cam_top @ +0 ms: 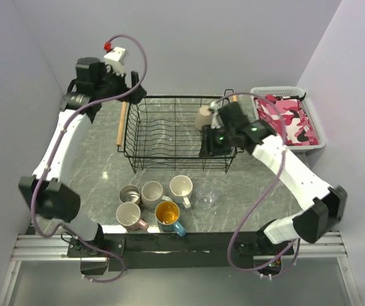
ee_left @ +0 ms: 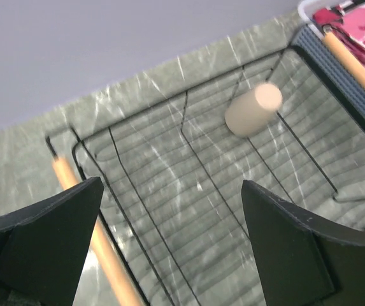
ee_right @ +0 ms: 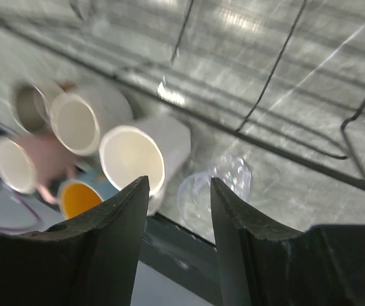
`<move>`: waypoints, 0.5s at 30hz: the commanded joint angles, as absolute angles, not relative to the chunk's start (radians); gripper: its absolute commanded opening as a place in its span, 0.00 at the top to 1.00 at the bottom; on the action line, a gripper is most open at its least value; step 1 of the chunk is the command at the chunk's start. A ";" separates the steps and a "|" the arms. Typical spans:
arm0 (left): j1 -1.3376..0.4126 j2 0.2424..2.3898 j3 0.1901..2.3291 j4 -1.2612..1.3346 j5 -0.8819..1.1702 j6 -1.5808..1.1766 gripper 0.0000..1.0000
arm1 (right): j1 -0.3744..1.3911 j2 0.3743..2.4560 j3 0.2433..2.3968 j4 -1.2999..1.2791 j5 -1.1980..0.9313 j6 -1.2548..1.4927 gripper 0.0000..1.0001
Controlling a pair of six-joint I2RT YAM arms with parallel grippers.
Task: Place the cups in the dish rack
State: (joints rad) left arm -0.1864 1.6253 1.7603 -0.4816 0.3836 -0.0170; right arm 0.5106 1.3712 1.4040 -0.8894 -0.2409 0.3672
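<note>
The black wire dish rack [cam_top: 169, 131] holds one tan cup [cam_top: 203, 118] at its back right; the same tan cup [ee_left: 252, 109] shows in the left wrist view. On the table in front of the rack stand a steel cup [cam_top: 129, 194], two white mugs [cam_top: 151, 193] [cam_top: 181, 188], a clear glass [cam_top: 207, 199], a pink mug [cam_top: 129, 216] and a blue mug with an orange inside [cam_top: 168, 215]. My right gripper [cam_top: 211, 143] hangs over the rack's right front, half open and empty [ee_right: 179, 182], looking down at the glass [ee_right: 214, 185]. My left gripper [ee_left: 172, 185] is wide open above the rack's left back corner.
A white plastic basket [cam_top: 316, 118] with pink camouflage cloth stands to the right of the rack. Wooden handles [cam_top: 122, 124] [ee_left: 354, 64] run along the rack's two short sides. Purple walls close in the back and both sides.
</note>
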 commanded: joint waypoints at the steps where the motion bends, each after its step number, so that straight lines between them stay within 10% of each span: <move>1: -0.147 1.502 1.594 -0.522 0.453 -0.052 0.04 | 0.621 1.436 1.471 -1.023 -0.086 0.299 0.49; 15: -0.141 1.404 1.400 -0.448 0.474 -0.113 0.04 | 0.767 1.568 1.539 -1.048 -0.118 0.250 0.50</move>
State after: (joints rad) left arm -0.1425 1.4387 1.3781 -0.4946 0.4316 -0.0830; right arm 0.7357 1.5631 1.5196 -1.0435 -0.1207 0.2710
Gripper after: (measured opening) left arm 0.966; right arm 0.501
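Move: The clear glass, the likeliest next pick, lies about 8 cm back of the right hand, hardly to either side, and some 18 cm below. At much the same depth, the white mug stands about 9 cm left and 5 cm back of the hand, the blue mug 14 cm left and 14 cm back, and the patterned cup 19 cm left and 6 cm back. From the left hand the glass is roughly 26 cm back, 24 cm right and 30 cm down. Down, left and back goes the right hand, some 4 cm each way and slowing, closing in above the glass and white mug; its wrist swings the fingers about 20 degrees, steeper and counter-clockwise, with the gap kept half open and empty. The left hand sinks about 9 cm and draws back 6 over the rack's left side, tipping down, fingers wide open. ##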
